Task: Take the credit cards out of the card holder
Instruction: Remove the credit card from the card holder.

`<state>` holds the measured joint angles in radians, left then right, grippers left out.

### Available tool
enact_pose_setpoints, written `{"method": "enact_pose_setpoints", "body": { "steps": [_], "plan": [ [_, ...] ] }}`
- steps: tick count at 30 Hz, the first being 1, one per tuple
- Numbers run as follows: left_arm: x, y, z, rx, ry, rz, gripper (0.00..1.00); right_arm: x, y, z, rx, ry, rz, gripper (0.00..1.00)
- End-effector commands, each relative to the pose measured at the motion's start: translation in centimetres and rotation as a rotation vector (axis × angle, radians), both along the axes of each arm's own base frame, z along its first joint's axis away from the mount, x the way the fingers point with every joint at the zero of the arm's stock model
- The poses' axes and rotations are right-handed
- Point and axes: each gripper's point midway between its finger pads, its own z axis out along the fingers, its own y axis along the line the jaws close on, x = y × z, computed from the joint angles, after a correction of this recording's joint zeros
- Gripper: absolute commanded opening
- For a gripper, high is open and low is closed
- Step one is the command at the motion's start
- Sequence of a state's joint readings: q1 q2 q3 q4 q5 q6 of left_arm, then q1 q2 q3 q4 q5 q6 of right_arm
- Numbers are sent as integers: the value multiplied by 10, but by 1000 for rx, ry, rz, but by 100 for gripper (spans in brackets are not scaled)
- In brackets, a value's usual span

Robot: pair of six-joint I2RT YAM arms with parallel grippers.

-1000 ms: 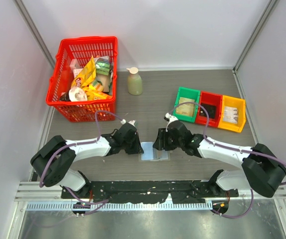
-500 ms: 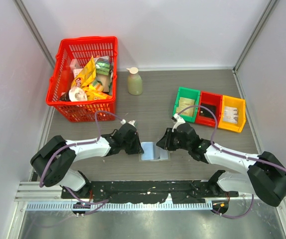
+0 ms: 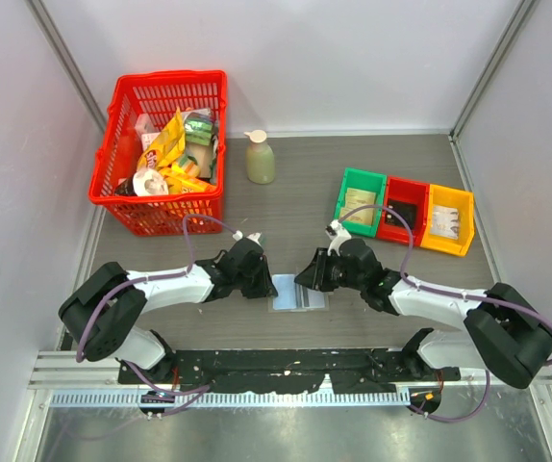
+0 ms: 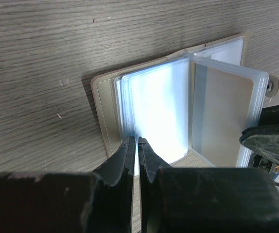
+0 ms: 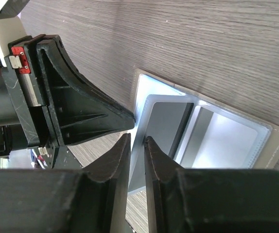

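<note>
The card holder (image 3: 300, 294) lies open on the table between my two grippers. Its grey-olive cover (image 4: 100, 104) is flat, with clear sleeves fanned above it. A tan credit card (image 4: 222, 116) shows through one raised sleeve. My left gripper (image 4: 137, 141) is shut on the near edge of the left stack of sleeves. My right gripper (image 5: 137, 141) has its jaws drawn close on the edge of one upright sleeve (image 5: 161, 126) with a grey panel in it. In the top view the left gripper (image 3: 263, 281) and the right gripper (image 3: 305, 281) meet over the holder.
A red basket (image 3: 117, 159) of snack packets stands at the back left, with a soap bottle (image 3: 260, 159) beside it. Green (image 3: 345, 192), red (image 3: 403, 236) and yellow (image 3: 449, 248) bins sit at the right. Grey walls close in both sides.
My right gripper has closed from half open onto a sleeve edge and shifted slightly over the holder. The left gripper has stayed shut in place.
</note>
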<state>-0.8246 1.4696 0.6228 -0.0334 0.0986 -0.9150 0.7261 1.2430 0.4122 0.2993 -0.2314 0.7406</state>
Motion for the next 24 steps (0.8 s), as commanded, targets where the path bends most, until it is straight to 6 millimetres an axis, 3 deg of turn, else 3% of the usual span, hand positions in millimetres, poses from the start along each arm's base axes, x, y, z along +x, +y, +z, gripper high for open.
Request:
{"method": "enact_pose_setpoints", "body": {
  "steps": [1,8,14,24],
  "plan": [
    [-3,1,2,-6,-6,0,10,2,14,19,78,-44,43,24],
    [-3,2,1,-5,-5,2,10,4,2,8,19,-30,-4,25],
    [-2,1,2,-8,-6,3,10,-1,7,9,14,-30,49,43],
    [-1,5,6,1,-18,19,10,2,-2,-9,-33,15,-5,42]
  ]
}}
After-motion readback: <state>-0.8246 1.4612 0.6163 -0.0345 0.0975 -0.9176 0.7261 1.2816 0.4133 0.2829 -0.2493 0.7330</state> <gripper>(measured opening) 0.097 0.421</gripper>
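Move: The upright card page stands between the right fingertips, its middle about 3 cm below that hand, a centimetre back and a centimetre to its right. The left stack of sleeves lies some 3 cm left, 2 cm back and 6 cm below the right hand; the right sleeve lies about 4 cm right, 2 cm back, equally low. From the left hand, the card page stands roughly 6 cm right, 1 cm forward and 2 cm higher. With barely any travel at first, the right hand eases a touch left and opens its fingers to about twice their gap, letting go of the card page. Then it sinks about 1.5 cm towards the page, drifting slightly back, fingers held apart. The left hand stays put, its fingertips still resting on the card holder's left edge. ##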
